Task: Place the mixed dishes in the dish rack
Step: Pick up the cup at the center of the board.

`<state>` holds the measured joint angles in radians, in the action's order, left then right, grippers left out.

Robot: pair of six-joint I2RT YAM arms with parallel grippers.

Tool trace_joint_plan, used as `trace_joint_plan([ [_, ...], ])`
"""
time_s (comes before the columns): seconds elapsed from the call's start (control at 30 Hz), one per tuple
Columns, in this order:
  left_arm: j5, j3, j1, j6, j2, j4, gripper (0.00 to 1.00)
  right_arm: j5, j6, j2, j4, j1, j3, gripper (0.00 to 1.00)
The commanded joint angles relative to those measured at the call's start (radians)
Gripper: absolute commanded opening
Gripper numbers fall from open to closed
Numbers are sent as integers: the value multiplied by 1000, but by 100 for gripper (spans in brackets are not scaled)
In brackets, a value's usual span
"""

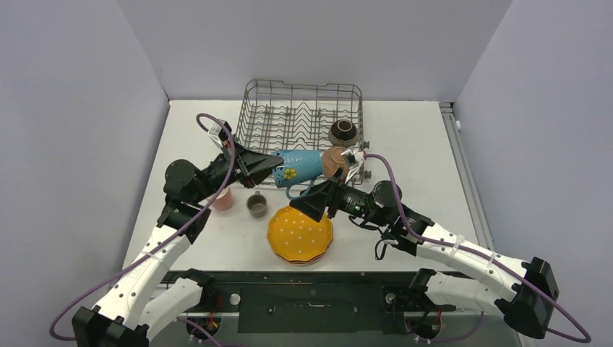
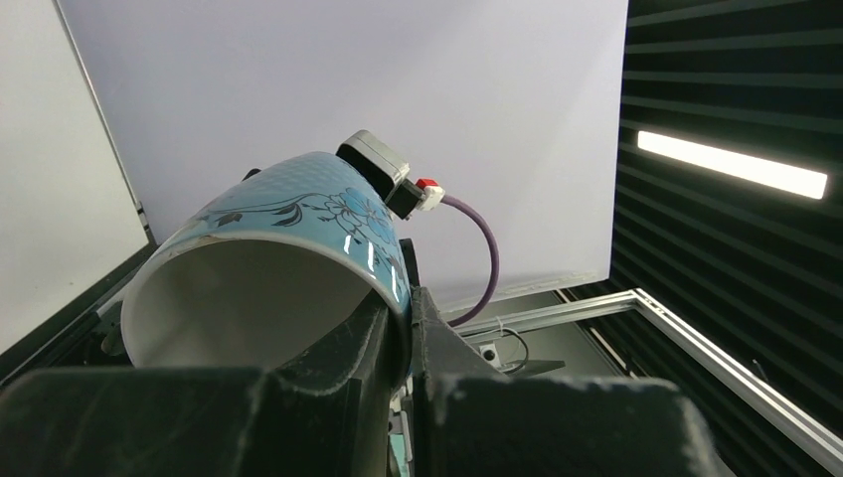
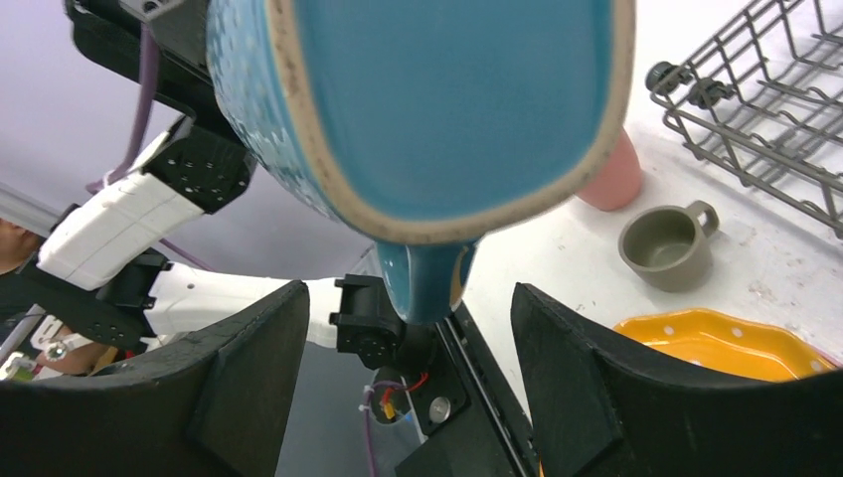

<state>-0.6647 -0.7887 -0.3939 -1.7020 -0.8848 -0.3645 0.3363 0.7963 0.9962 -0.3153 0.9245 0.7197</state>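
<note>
My left gripper (image 1: 271,165) is shut on the rim of the blue flowered mug (image 1: 300,165), which hangs on its side in front of the dish rack (image 1: 300,116). In the left wrist view one finger is inside the mug (image 2: 288,219) and one outside. My right gripper (image 1: 314,202) stands open just below it; in the right wrist view the mug's handle (image 3: 427,283) hangs between the spread fingers (image 3: 258,378), touching neither. A dark brown bowl (image 1: 343,131) sits in the rack. A terracotta bowl (image 1: 336,160) is at the rack's front right corner.
The scalloped orange-yellow plate (image 1: 300,233) lies on pink plates near the front edge. A grey-green cup (image 1: 256,205) and a pink cup (image 1: 223,199) stand left of it. The right wrist view shows the cup (image 3: 668,243), the plate (image 3: 716,343) and the rack's corner (image 3: 765,99).
</note>
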Motion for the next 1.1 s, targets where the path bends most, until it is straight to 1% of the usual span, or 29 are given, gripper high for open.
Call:
trace_joint_plan([
  [0.0,-12,-13,-9,-64,16,-165,0,64,31,14,-185,3,32,69],
  [0.13,-17,-14,-12,-75,12,-170,0,91,79,40,-280,4,18,66],
  [0.27,-19,1,-18,-108,6,-208,0,111,128,68,-369,4,5,60],
  [0.33,-19,9,-20,-119,8,-219,0,117,140,75,-394,5,2,55],
  [0.53,-16,15,-20,-129,15,-214,0,128,160,93,-430,6,-3,49],
  [0.67,-16,9,-21,-130,15,-214,0,123,171,100,-456,13,-20,48],
  [0.9,-16,-8,-22,-119,10,-198,0,95,147,93,-430,29,-47,47],
  [1.07,-12,-12,-29,-114,6,-194,0,81,148,104,-446,38,-48,38],
])
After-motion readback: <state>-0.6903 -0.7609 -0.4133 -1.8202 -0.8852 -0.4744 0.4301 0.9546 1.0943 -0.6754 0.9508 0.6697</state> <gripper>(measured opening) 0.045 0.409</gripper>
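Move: Just past the right fingertips, about 3 cm left, 1 cm ahead and 2 cm up, hangs the blue cup's handle; the middle of the cup is roughly 5 cm ahead, 3 cm left and 5 cm up. The orange plate lies 3 cm ahead, 3 cm left and some 36 cm below; the green cup is 13 cm ahead, 18 cm left and 34 cm below. The left hand already grips the rim, the blue cup's middle about 5 cm to its right, 1 cm back and 1 cm below. Rising about 4 cm and easing some 2 cm left, the right hand brings its open fingers up under the blue cup's base to either side of the handle, tipping the fingertips up about 10 degrees. It then sinks back a little over a centimetre and draws back slightly, its fingers closing partway. The left hand keeps its pinch on the rim, shifting the cup just over a centimetre back and up. ##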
